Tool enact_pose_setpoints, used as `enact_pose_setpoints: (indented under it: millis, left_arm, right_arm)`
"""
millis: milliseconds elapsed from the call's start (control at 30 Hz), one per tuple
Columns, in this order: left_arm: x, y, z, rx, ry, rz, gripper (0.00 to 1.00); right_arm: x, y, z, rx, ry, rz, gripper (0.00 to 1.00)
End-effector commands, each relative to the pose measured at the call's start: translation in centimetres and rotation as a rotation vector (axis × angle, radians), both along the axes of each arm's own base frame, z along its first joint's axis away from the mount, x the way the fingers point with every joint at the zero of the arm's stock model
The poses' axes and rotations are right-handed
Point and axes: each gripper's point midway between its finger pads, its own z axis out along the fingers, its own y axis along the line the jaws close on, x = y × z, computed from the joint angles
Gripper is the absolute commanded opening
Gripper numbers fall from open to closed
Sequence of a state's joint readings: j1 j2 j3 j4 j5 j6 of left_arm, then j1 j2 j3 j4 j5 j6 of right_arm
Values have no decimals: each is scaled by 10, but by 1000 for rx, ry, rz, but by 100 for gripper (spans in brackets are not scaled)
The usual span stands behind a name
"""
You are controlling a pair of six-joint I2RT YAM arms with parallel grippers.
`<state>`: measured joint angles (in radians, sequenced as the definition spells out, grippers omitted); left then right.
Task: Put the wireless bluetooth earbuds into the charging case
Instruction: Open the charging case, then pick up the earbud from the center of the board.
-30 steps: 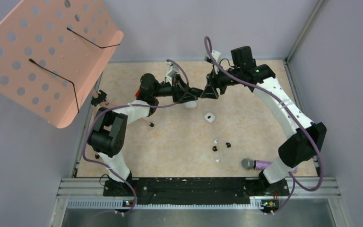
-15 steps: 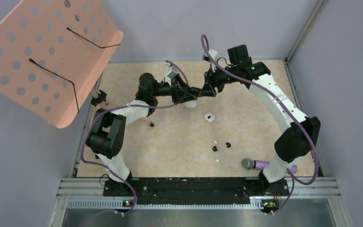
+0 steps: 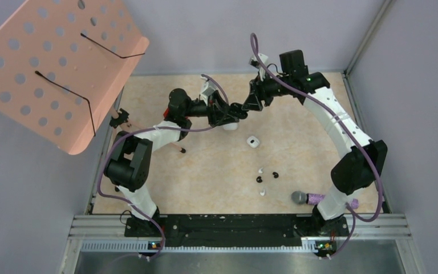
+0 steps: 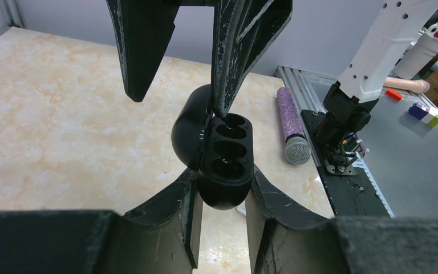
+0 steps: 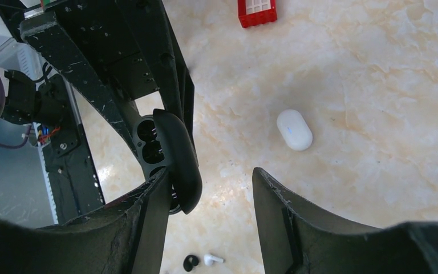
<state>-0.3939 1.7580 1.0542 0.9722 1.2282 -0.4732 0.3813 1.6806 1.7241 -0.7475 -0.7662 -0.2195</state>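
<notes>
My left gripper (image 4: 222,191) is shut on a black charging case (image 4: 226,154), held above the table with its lid (image 4: 187,130) swung open and its earbud wells empty. My right gripper (image 5: 208,182) is open. One of its fingers (image 4: 242,51) sits in the gap between lid and base, and the lid (image 5: 178,160) lies just inside that finger. The two grippers meet at the back centre (image 3: 239,109). Loose earbuds lie on the table: a white one (image 3: 260,169), two black ones (image 3: 275,174) (image 3: 259,179) and another white one (image 3: 263,192).
A small white case (image 3: 253,141) lies near the table's middle, and a closed white case (image 5: 294,129) sits below the grippers. The purple glitter microphone (image 3: 308,198) lies by the right arm's base. A pink perforated stand (image 3: 51,68) overhangs the left. A red block (image 5: 257,11) sits beyond.
My right gripper has shifted slightly back against the held case, and its jaws have narrowed a little. The left gripper and the case have stayed in place.
</notes>
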Motion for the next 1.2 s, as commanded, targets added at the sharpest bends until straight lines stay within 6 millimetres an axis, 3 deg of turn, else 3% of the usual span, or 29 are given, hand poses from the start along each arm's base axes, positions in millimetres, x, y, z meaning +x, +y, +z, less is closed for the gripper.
enact_pose_setpoints:
  millis: [0, 167, 300, 433, 500, 633, 733, 800, 967, 1167]
  left_arm:
    - [-4, 0, 15, -29, -43, 12, 0]
    - [16, 2, 7, -29, 58, 123, 0]
    - [25, 7, 4, -28, 111, 160, 0]
    - [28, 13, 2, -23, 146, 173, 0]
    - [29, 16, 2, -22, 168, 179, 0]
    - [34, 25, 2, -26, 210, 211, 0]
    - [38, 31, 3, -33, 240, 245, 0]
    - [39, 34, 3, -34, 248, 260, 0]
    - [42, 38, -2, -32, 276, 290, 0]
    - [44, 44, -2, -34, 280, 312, 0]
  right_arm:
    - [4, 4, 30, 63, -56, 18, 54]
    - [-18, 3, 70, 116, -99, 71, 57]
    - [-37, -13, 66, 61, -123, 51, 57]
    - [-48, -40, 26, -52, -131, -5, 56]
    - [-59, -55, -11, -141, -114, 0, 53]
    - [-88, -82, -69, -302, -94, 90, 43]
    - [-107, -104, -109, -436, -55, 134, 29]
    - [-114, -116, -132, -517, -36, 122, 26]
    - [-119, -128, -172, -599, 146, -16, 20]
    - [-128, -120, -191, -559, 354, -159, 18]
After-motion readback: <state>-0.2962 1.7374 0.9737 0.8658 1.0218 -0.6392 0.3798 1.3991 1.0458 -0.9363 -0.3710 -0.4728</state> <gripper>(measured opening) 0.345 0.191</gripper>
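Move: The black earbud that the right hand goes for lies on the table some 14 cm back from it, 9 cm to its right and 27 cm below. The other black earbud is about 2 cm farther back and 6 cm left of it; a white earbud lies 2 cm farther out and 5 cm left of it. From the left hand, the aimed-at earbud is about 11 cm back, 14 cm right and 25 cm below. The right fingertip comes free of the opened black charging case, rising about 4 cm, then the hand sweeps down, back and right towards the black earbud, ending some 18 cm lower, with its fingers swung down about 35 degrees and narrowed from half open to a small gap. Meanwhile the left hand keeps hold of the case and carries it about 5 cm forward, 4 cm left and slightly down, turning counter-clockwise. ##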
